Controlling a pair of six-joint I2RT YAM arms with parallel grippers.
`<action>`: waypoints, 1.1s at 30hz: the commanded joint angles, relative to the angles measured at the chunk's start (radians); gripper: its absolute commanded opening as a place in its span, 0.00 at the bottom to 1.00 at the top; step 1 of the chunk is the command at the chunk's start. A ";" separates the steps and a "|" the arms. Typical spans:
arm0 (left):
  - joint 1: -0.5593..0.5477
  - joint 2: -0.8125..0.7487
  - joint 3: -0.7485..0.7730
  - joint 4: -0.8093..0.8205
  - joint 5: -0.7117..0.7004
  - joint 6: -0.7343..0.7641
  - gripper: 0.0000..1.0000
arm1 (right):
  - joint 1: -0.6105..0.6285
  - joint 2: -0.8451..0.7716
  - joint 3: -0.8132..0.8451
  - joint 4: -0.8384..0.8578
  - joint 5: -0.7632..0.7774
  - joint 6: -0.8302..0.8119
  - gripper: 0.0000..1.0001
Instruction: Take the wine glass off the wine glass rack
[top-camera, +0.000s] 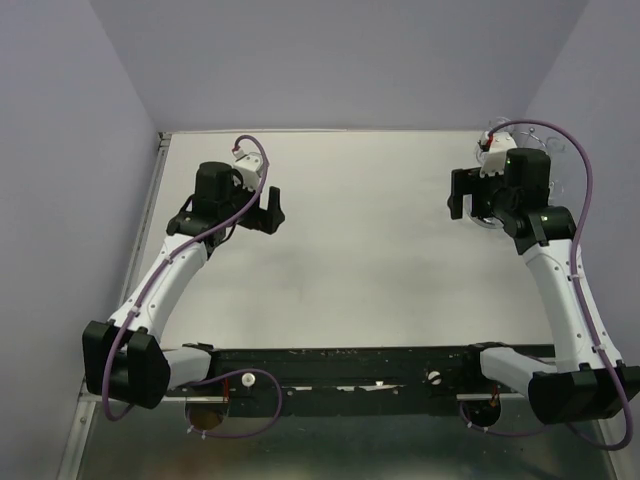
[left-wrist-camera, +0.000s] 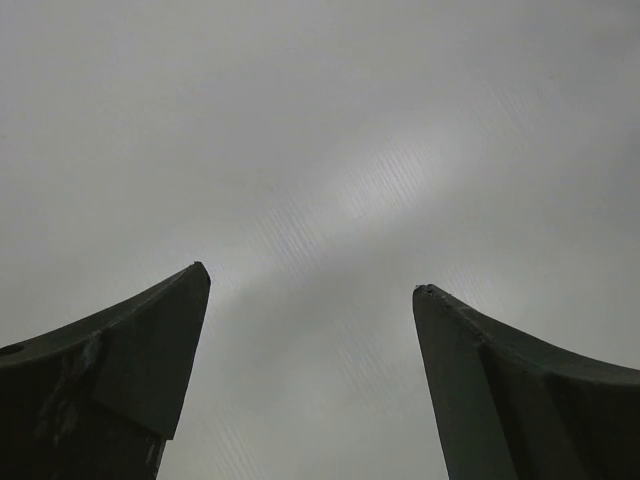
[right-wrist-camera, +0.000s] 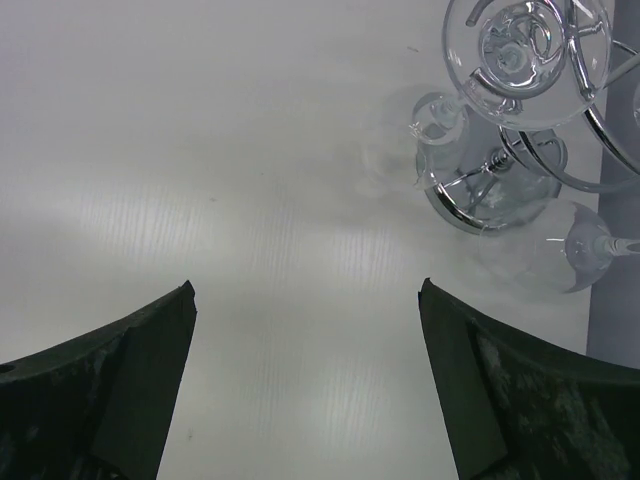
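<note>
The wine glass rack (right-wrist-camera: 490, 190), chrome wire with a round mirror base, stands at the top right of the right wrist view. Clear wine glasses hang on its hook arms: one shows its round foot (right-wrist-camera: 525, 55), another its bowl (right-wrist-camera: 575, 258), a third (right-wrist-camera: 440, 125) hangs at the left side. My right gripper (right-wrist-camera: 305, 287) is open and empty over bare table, short of the rack and left of it. In the top view the right gripper (top-camera: 462, 195) hides most of the rack (top-camera: 553, 160). My left gripper (top-camera: 270, 210) is open and empty, far to the left; its wrist view (left-wrist-camera: 310, 277) shows only table.
The white table (top-camera: 370, 260) is bounded by lilac walls at the back and both sides. The rack stands in the far right corner, close to the right wall (right-wrist-camera: 615, 330). The arm bases sit on a black rail (top-camera: 350, 365) at the near edge.
</note>
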 joint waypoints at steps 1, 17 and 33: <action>-0.010 0.016 0.034 0.016 0.034 -0.015 0.99 | -0.004 -0.029 0.034 -0.041 -0.001 -0.064 1.00; -0.030 0.025 0.091 0.036 0.109 0.017 0.98 | -0.190 0.092 0.344 -0.182 -0.350 -0.313 0.93; -0.051 -0.017 0.050 0.088 0.169 0.005 0.98 | -0.466 0.497 0.788 -0.538 -0.581 -0.647 0.74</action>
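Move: The wine glass on the left side of the rack, hanging foot up, is about 11 cm ahead of my right hand and 7 cm to its right, its middle some 8 cm below. The rack's post stands level with that glass, 6 cm farther right. The near glass hangs roughly 5 cm ahead of my right hand and 16 cm to its right. The far glass is about 22 cm ahead and 11 cm right. From my left hand, the left-side glass is about 40 cm right and 9 cm ahead. I lift my right hand, easing back slightly, then swing it right and forward, up beside and above the rack, dipping about 2 cm at the end: some 9 cm right, 9 up and 5 forward overall. The wrist turns about 15 degrees counter-clockwise, lining the partly closing, still empty fingers up with the left-side glass's foot. My open left hand rises and drifts right, about 4 cm each. ##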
